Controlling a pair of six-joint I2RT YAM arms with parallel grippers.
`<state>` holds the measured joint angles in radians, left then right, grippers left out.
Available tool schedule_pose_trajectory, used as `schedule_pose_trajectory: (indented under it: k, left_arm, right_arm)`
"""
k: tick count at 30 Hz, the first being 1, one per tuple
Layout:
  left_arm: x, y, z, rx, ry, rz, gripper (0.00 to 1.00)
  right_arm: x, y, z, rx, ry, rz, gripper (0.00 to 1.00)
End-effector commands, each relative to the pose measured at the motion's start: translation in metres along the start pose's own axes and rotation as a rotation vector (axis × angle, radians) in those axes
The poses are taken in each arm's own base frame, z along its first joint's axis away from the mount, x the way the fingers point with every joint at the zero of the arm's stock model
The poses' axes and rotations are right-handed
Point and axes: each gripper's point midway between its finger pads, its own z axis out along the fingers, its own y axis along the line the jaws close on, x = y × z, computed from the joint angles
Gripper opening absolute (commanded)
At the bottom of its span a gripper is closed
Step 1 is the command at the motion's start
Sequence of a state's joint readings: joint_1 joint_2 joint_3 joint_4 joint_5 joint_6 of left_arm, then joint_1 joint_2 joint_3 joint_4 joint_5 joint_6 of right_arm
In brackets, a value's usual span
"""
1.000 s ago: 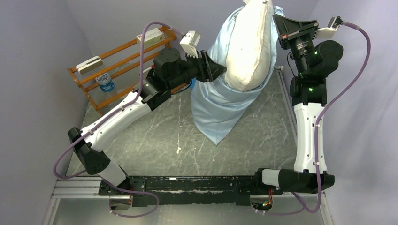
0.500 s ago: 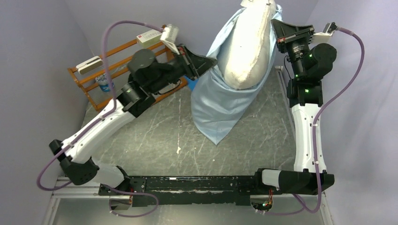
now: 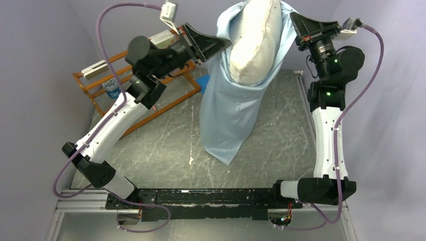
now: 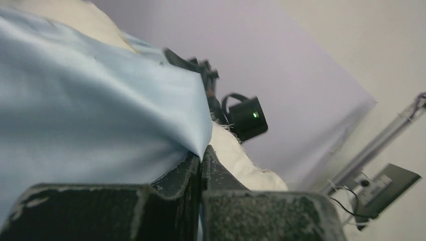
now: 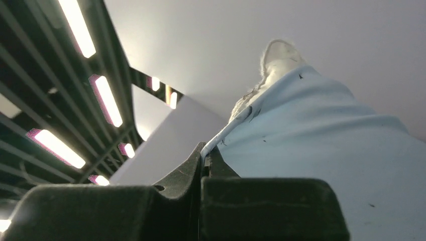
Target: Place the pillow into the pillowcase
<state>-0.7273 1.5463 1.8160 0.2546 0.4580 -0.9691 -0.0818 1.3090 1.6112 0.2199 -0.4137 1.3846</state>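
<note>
The pale blue pillowcase [image 3: 233, 108] hangs open-end up above the back of the table, its closed end drooping to the tabletop. The white pillow [image 3: 252, 42] stands in its mouth, its upper half sticking out. My left gripper [image 3: 227, 42] is shut on the pillowcase's left rim; the left wrist view shows the blue cloth [image 4: 100, 115] pinched in my left gripper [image 4: 202, 153] and the pillow [image 4: 241, 158] beyond. My right gripper [image 3: 293, 20] is shut on the right rim; in the right wrist view my right gripper [image 5: 205, 150] holds the hem of the pillowcase [image 5: 321, 145], the pillow's tip [image 5: 279, 55] above.
An orange wooden rack [image 3: 108, 85] with a small bottle [image 3: 112, 87] and flat boxes stands at the back left under my left arm. A bright blue sheet corner [image 3: 202, 81] peeks out behind the pillowcase. The grey tabletop [image 3: 166, 145] spreads in front. Walls close in on both sides.
My left gripper has risen, lifting the pillowcase rim higher. The pillowcase now hangs longer and the pillow sits deeper inside it.
</note>
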Motion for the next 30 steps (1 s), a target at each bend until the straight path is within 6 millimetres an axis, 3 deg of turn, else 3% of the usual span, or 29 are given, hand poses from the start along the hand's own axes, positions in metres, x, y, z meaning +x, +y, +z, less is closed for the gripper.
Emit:
schedule_pose_trajectory:
  k: [1, 4, 8, 12, 17, 24, 27, 30]
  left_arm:
    - [-0.078, -0.064, -0.029, 0.037, -0.18, 0.161, 0.05]
    - [-0.095, -0.045, -0.048, -0.083, -0.226, 0.19, 0.05]
    - [-0.124, -0.026, -0.078, -0.207, -0.295, 0.214, 0.05]
    - [-0.145, -0.024, -0.095, -0.262, -0.328, 0.231, 0.05]
    - [-0.157, -0.022, -0.11, -0.248, -0.384, 0.151, 0.05]
    - [-0.169, -0.028, -0.124, -0.172, -0.441, 0.086, 0.05]
    - [-0.168, -0.04, -0.123, -0.126, -0.425, 0.121, 0.05]
    - [-0.158, -0.041, -0.114, -0.07, -0.348, 0.119, 0.05]
  right_arm:
    - [-0.026, 0.07, -0.033, -0.251, -0.05, 0.251, 0.0]
    - [-0.044, 0.057, -0.033, -0.264, -0.093, 0.391, 0.0]
    - [-0.063, 0.043, -0.022, -0.19, -0.15, 0.361, 0.0]
    - [-0.079, 0.025, -0.023, -0.146, -0.2, 0.371, 0.0]
    - [-0.089, 0.009, -0.023, -0.107, -0.233, 0.373, 0.0]
    - [-0.097, 0.013, -0.022, -0.114, -0.246, 0.36, 0.0]
    - [-0.095, 0.025, -0.017, -0.118, -0.219, 0.299, 0.0]
    - [-0.066, 0.055, 0.002, -0.117, -0.095, 0.147, 0.0]
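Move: My left hand grips the left side of the pillowcase mouth. The pillow's exposed end bulges about 8 cm to its right, 2 cm farther out and a few centimetres lower; the pillowcase body hangs some 25 cm below and 4 cm right, and the wooden rack stands far below, roughly 30 cm left and 20 cm farther out. From my right hand, on the mouth's other side, the pillow is about 10 cm left, 8 cm back and slightly lower. I pull the mouth of the pillowcase open: my left hand sweeps about 15 cm left and some 6 cm forward, away from the pillow, swinging roughly 20 degrees counter-clockwise. Meanwhile my right hand draws quickly a few centimetres right, rolling its left side up, then holds against the spread. Both keep pinching the cloth. ##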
